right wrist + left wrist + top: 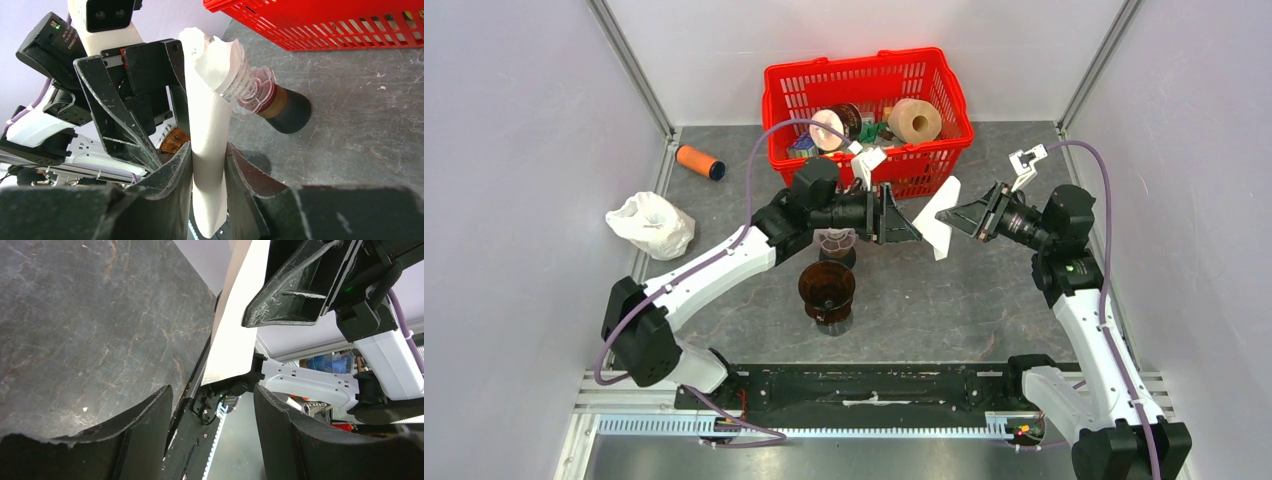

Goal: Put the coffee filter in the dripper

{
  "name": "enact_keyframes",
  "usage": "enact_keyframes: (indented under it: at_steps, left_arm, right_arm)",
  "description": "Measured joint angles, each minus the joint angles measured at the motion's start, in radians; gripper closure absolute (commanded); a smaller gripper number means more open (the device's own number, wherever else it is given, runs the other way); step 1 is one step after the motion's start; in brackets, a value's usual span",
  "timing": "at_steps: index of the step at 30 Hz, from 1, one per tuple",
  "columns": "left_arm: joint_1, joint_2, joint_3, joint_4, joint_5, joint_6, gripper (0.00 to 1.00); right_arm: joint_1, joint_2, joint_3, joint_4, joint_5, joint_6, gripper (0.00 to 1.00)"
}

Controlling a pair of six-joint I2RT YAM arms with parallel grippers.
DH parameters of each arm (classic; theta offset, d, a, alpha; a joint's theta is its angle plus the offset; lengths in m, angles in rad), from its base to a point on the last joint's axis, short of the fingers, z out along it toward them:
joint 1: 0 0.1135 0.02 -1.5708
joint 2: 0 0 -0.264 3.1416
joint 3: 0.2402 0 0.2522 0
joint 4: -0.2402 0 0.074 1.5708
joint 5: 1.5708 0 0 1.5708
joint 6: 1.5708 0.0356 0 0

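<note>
A white coffee filter (942,222), folded flat, hangs in the air above the table's middle. My right gripper (946,215) is shut on it; in the right wrist view its fingers (175,175) pinch the filter (210,130) from both sides. My left gripper (916,232) faces it from the left, open. In the left wrist view the jaws stand apart, with the filter's edge (232,335) just beyond the fingertips (160,400). An amber dripper (827,288) stands below the left arm. A clear ribbed dripper (836,243) on a dark base stands just behind it.
A red basket (864,66) holding rolls and small items stands at the back centre. An orange cylinder (700,161) and a crumpled white bag (651,224) lie at the left. Grey walls close in both sides.
</note>
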Motion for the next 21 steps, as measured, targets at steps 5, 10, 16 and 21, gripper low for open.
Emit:
enact_keyframes:
  at_steps: [5,10,16,21]
  left_arm:
    - [-0.027,0.044,0.033,0.001,0.029,0.0,0.41]
    - [-0.048,0.064,0.051,0.003,0.039,-0.002,0.52]
    - [-0.05,0.087,0.058,0.022,0.053,-0.013,0.55]
    - [-0.05,0.1,0.058,0.05,0.06,-0.035,0.55]
  right_arm:
    - [0.002,0.011,0.0,-0.002,0.004,0.0,0.64]
    - [0.008,0.013,0.0,-0.006,0.012,-0.004,0.64]
    - [0.016,0.013,0.0,-0.022,0.02,-0.018,0.64]
    - [0.024,0.013,0.0,-0.033,0.023,-0.03,0.64]
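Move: The coffee filter, still pinched in the right fingers, has its middle about 5 cm to the right of the left hand, 2 cm ahead and roughly 1 cm above; it sits at the right hand's fingertips, some 2 cm left and 1 cm ahead. From the left hand, the brown dripper stands about 16 cm left, 8 cm back and 13 cm lower, and the glass dripper with its filter 14 cm left, 5 cm ahead and 12 cm lower. The left hand eases about 3 cm to the right and 1 cm back towards the filter's near edge, slowing to a near stop and turning some 5 degrees clockwise while its wide-open fingers close partway, leaving a clear gap. The right hand keeps its pinch on the filter and holds it out to meet the left fingers, sinking only about 1 cm; whether the left fingers touch the paper yet can't be seen. ##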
